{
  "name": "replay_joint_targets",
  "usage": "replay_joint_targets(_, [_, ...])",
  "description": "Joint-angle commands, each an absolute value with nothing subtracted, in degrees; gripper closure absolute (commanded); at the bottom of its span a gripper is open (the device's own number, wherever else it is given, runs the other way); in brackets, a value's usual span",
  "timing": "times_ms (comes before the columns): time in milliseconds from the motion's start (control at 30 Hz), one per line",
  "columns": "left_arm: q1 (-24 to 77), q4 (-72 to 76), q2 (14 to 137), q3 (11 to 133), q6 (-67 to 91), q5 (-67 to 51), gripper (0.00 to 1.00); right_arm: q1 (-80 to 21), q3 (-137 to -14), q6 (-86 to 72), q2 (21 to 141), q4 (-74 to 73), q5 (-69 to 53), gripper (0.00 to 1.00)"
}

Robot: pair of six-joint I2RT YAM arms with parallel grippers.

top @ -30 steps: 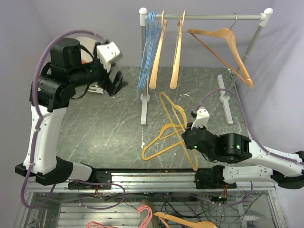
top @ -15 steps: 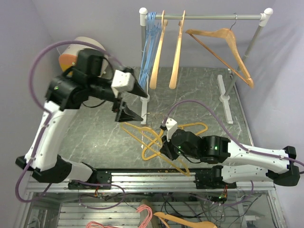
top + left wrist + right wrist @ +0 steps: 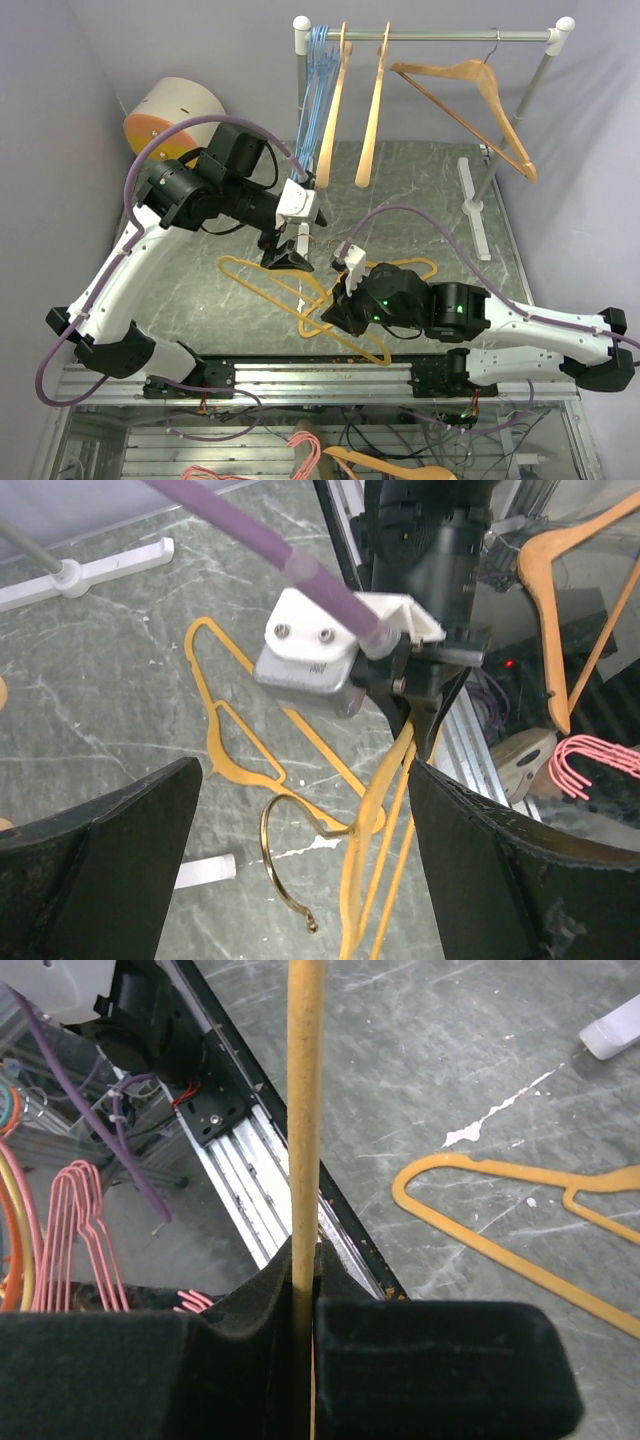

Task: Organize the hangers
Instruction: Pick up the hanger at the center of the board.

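Observation:
My right gripper (image 3: 338, 300) (image 3: 305, 1282) is shut on the thin bar of an orange hanger (image 3: 303, 1110) (image 3: 316, 322), held tilted above the table's front. That hanger's gold metal hook (image 3: 285, 865) sits between the wide-open fingers (image 3: 110, 870) of my left gripper (image 3: 303, 780) (image 3: 285, 250), untouched by either. A second orange hanger (image 3: 240, 715) (image 3: 255, 275) lies flat on the table. On the rack (image 3: 440, 36) at the back hang blue wire hangers (image 3: 313, 90) and three tan wooden hangers (image 3: 372, 110), one skewed at the right (image 3: 470, 95).
A round tan and orange container (image 3: 175, 112) lies at the back left. The rack's white feet (image 3: 478, 215) stand on the marble table (image 3: 200, 300). Pink hangers (image 3: 80, 1230) and cables lie below the front rail (image 3: 320, 372).
My left arm has swung from the back left down to the table's middle, its open jaws now around the hook. The right gripper has carried the orange hanger leftward.

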State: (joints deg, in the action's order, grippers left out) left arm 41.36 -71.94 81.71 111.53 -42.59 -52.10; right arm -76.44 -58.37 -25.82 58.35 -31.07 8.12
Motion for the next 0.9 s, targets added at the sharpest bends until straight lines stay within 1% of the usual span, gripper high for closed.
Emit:
replay_joint_targets(0, [41.7,-75.8,81.6,112.5,-48.4,-50.2,0.05,-76.2,-57.7,-24.9,55.9,-28.5,5.3,1.00])
replay_joint_targets(200, [41.7,-81.7,81.7,113.0,-57.6,-48.2,0.07,-76.2,-56.0,-24.4,55.4,-27.7,2.1,1.00])
replay_joint_targets(433, [41.7,-83.4,81.9,113.3,-62.3,-45.1,0.23,-76.4,-54.1,-23.6,55.5,-27.2,-1.3,1.00])
replay_joint_targets(633, [41.6,-82.2,82.5,111.6,-63.7,-41.4,0.27,-76.6,-53.4,-23.3,54.2,-27.0,-2.4,1.00])
replay_joint_targets(867, [41.0,-81.2,82.7,109.3,-65.0,-38.5,0.28,-76.7,-53.1,-23.6,52.2,-28.0,-2.1,1.00])
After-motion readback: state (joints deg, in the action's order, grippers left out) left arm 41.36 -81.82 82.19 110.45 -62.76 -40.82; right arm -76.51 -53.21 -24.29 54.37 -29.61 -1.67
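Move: The metal hook of the held yellow hanger lies just off the left hand's open fingertips, about 3 cm to its right, 3 cm below and 1 cm back. The other yellow hanger lies flat on the board roughly 18 cm right of the left hand, about level fore and aft and 33 cm down. From the right hand, which already pinches the held hanger, that hook is some 11 cm ahead, 5 cm left and 9 cm up. The left hand sinks about 4 cm beside the held hanger's hook while drifting left, then also forward, some 2 to 3 cm each, its wrist rolling and its fingers dipping further down by about 10 degrees as the wide-open gripper narrows by roughly a quarter without shutting. The right hand keeps its pinch on the yellow hanger and draws it back about 3 cm towards the base, rising slightly before dipping below where it began, and turns it some 10 degrees counter-clockwise. ##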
